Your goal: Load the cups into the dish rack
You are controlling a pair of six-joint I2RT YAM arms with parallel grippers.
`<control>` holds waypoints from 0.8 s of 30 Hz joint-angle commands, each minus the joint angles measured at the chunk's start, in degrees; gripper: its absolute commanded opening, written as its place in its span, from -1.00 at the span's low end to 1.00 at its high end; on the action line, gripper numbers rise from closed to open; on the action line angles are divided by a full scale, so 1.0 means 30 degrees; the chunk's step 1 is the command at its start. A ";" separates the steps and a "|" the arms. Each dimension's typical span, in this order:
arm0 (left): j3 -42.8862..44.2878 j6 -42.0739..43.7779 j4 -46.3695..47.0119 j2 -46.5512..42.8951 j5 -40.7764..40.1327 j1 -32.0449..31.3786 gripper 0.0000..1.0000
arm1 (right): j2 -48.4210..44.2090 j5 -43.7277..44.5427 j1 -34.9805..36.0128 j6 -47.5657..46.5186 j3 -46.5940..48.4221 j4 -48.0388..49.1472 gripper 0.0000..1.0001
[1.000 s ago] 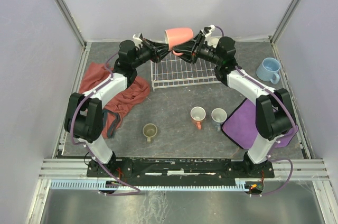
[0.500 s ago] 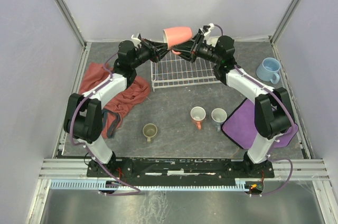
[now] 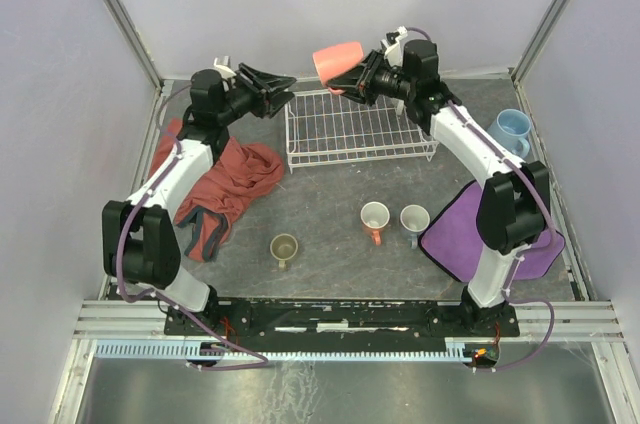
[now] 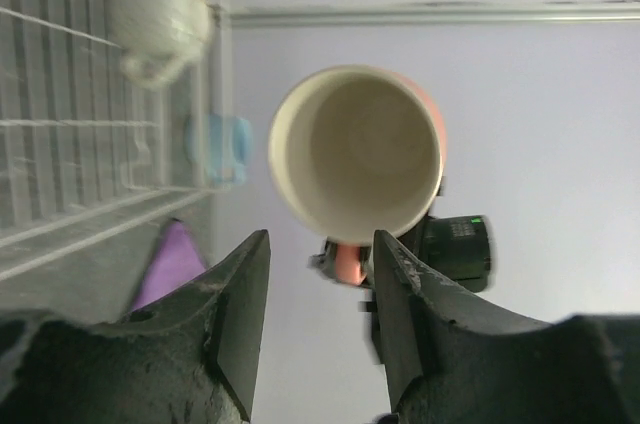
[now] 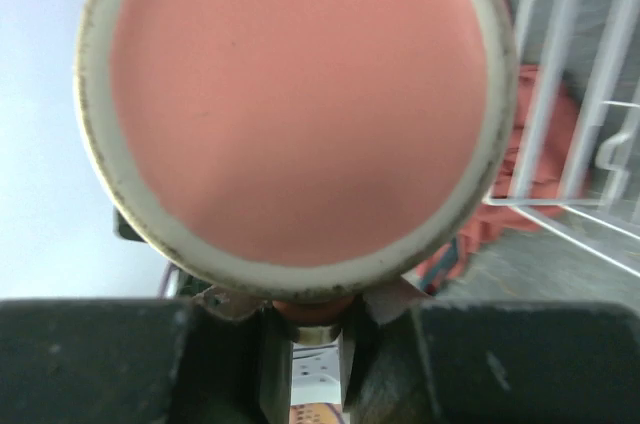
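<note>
A salmon-orange cup [image 3: 337,62] hangs on its side above the back edge of the white wire dish rack [image 3: 355,129]. My right gripper [image 3: 351,87] is shut on its handle; the right wrist view shows the cup's base [image 5: 300,94] just above that gripper [image 5: 315,329]. My left gripper [image 3: 288,84] stands open, left of the rack and apart from the cup. In its wrist view the cup's mouth [image 4: 355,159] faces the left gripper [image 4: 320,239]. A cream cup [image 4: 160,19] sits blurred at the rack's far end.
On the table in front of the rack stand a white-and-orange cup [image 3: 374,218], a grey-blue cup [image 3: 414,218] and an olive-green cup [image 3: 284,247]. A light blue cup [image 3: 509,131] sits at the right. A red cloth [image 3: 230,179] lies left, a purple cloth [image 3: 470,234] right.
My left gripper has opened, let go of the salmon cup and drawn back to the left. The right gripper has shut on the handle and now carries the cup alone.
</note>
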 commanded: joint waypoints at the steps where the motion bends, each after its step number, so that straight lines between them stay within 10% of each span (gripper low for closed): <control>1: 0.1664 0.6590 -0.5989 -0.0669 -0.1268 0.0952 0.07 | 0.0399 0.2551 -0.0297 -0.6954 0.4237 -0.6991 -0.99; 8: 0.3836 1.0887 -1.0083 0.0362 -0.2098 0.1363 0.08 | 0.2136 0.8519 -0.0282 -1.1749 0.7945 -1.3321 -0.99; 24: 0.3022 1.2113 -1.0055 0.0162 -0.1743 0.1980 0.07 | 0.6566 1.5912 -0.0024 -1.6279 1.2422 -1.5839 -0.99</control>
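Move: The right hand holds the pink cup by its handle; the dish rack's middle lies about 13 cm ahead, 7 cm to its right and 28 cm below. The white mug already in the rack is roughly 15 cm ahead, 17 cm right and 27 cm below, and the small red cup is 15 cm back, 8 cm right. From the empty left hand the rack is some 13 cm ahead, 18 cm right and 28 cm below. Right hand lowers pink cup about 16 cm towards rack, rightward and forward too, fingers tipping down; left hand retreats leftward. ##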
